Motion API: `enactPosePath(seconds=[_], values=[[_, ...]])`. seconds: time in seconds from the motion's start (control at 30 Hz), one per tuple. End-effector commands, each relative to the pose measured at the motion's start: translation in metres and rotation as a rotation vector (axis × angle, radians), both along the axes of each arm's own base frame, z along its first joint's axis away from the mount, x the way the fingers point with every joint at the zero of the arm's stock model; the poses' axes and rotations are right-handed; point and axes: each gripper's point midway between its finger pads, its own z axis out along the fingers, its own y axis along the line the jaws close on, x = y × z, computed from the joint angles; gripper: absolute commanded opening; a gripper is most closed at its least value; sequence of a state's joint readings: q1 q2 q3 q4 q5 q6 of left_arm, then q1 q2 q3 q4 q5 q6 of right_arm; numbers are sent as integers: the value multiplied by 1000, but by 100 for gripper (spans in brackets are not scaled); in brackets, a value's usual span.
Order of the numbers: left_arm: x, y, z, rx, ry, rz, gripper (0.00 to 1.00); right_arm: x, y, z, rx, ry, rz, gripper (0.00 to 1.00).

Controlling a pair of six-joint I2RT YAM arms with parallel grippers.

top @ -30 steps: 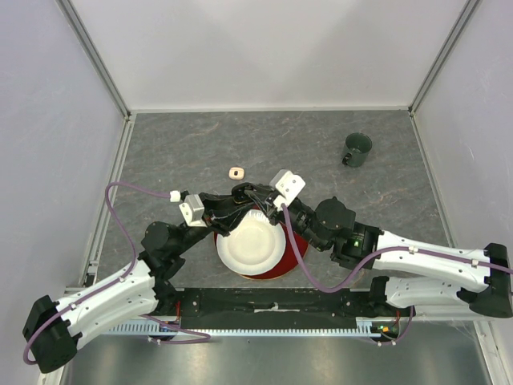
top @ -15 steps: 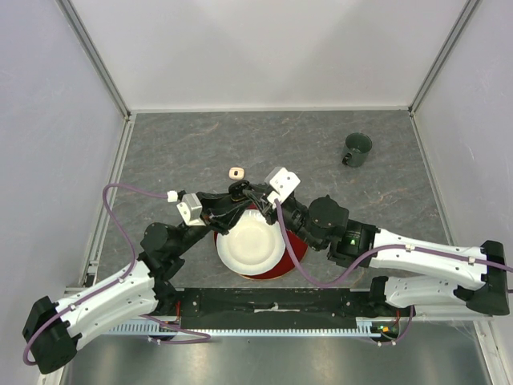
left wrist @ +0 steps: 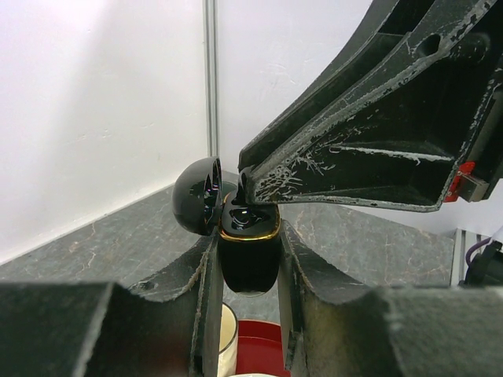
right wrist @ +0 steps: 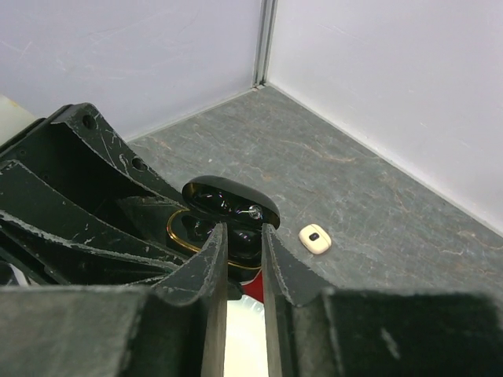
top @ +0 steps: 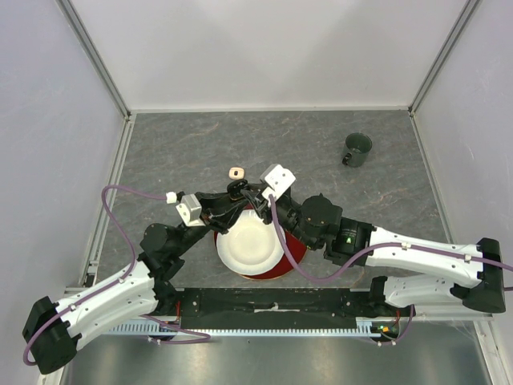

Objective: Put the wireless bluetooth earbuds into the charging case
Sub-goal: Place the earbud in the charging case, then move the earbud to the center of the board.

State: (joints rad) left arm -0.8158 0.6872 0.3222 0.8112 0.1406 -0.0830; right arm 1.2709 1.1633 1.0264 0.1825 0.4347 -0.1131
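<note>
The charging case [left wrist: 250,263] is glossy black with a gold rim, and its lid [left wrist: 196,196] is swung open to the left. My left gripper [left wrist: 247,236] is shut on the case body and holds it upright above the dishes. My right gripper [right wrist: 244,229] reaches in level from the right, its tips at the case's opening [right wrist: 177,232], with a narrow gap between the fingers. A glossy black piece, seemingly one of the earbuds [right wrist: 250,238], sits in the well right at those tips. In the top view both grippers meet at the case [top: 237,189].
A small cream oval piece with a dark spot [top: 235,172] lies on the grey table just beyond the case. A white plate [top: 252,241] rests on a red dish [top: 298,247] below the grippers. A dark green mug [top: 357,149] stands at the far right.
My right arm has crept left, bringing its fingertips onto the case's opening, and its fingers have parted slightly. The left gripper has kept hold of the case almost in place.
</note>
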Motion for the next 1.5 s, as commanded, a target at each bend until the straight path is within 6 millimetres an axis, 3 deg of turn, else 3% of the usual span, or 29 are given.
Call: enactPosePath(seconds=[0.0,0.17,0.2,0.37,0.57,0.73,0.83,0.9,1.0,1.07,1.1,1.17,1.2,1.27,1.33,1.37,1.47], values=[[2,18,36,-89,-109,82,2,-17,12,-2,17,71,69,31],[2,17,34,-84,-103,79,2,-16,1,16,97,72,44,52],[2,17,33,-84,-101,78,2,-14,-3,22,125,67,26,60],[0,18,33,-83,-99,76,2,-13,-23,56,269,75,-18,78],[-1,18,30,-78,-93,71,2,2,-60,86,390,60,-165,92],[-4,21,33,-82,-100,70,2,27,-88,87,381,85,-362,96],[-7,23,34,-84,-105,64,2,49,-103,69,327,149,-488,98],[-9,23,33,-78,-103,54,2,71,-124,62,347,194,-587,98],[-14,24,34,-74,-104,44,2,103,-144,35,371,327,-642,98],[-17,28,38,-83,-113,44,2,124,-154,5,350,439,-672,98],[-18,29,38,-83,-115,44,2,131,-155,2,347,471,-674,98],[-21,31,40,-81,-123,42,2,151,-165,-32,291,576,-729,98],[-22,33,42,-83,-129,48,2,155,-156,-37,277,624,-676,98],[-24,37,44,-84,-132,54,2,172,-160,-70,235,734,-711,98],[-25,38,46,-78,-138,58,2,181,-155,-82,231,786,-696,98],[-25,38,46,-72,-134,61,2,190,-158,-99,221,821,-736,98],[-26,40,51,-72,-134,64,2,207,-158,-126,217,890,-772,98]])
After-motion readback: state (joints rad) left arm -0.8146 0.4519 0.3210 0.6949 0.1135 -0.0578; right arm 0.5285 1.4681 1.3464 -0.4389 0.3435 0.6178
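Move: Roughly 26 cm ahead of the right hand, 12 cm to its right and 32 cm below lies the remaining black earbud. The black charging case, open in the left fingers, is at the right fingertips, about 2 cm left and 1 cm farther out. The beige mug stands about 13 cm ahead, 9 cm right; the cream case lies 26 cm ahead, 4 cm left, both far below. From the left hand the earbud is about 27 cm ahead, 15 cm right and 29 cm down. Opening wide at the black case, the right fingers let go of the earbud there and back off upward about 7 cm. The right hand then swings right and forward past the beige mug and sinks towards the remaining earbud, ending some 20 cm farther out and 17 cm right, turned about 45 degrees clockwise and tipped down. The left hand keeps its grip on the case and eases left, up and slightly back. ##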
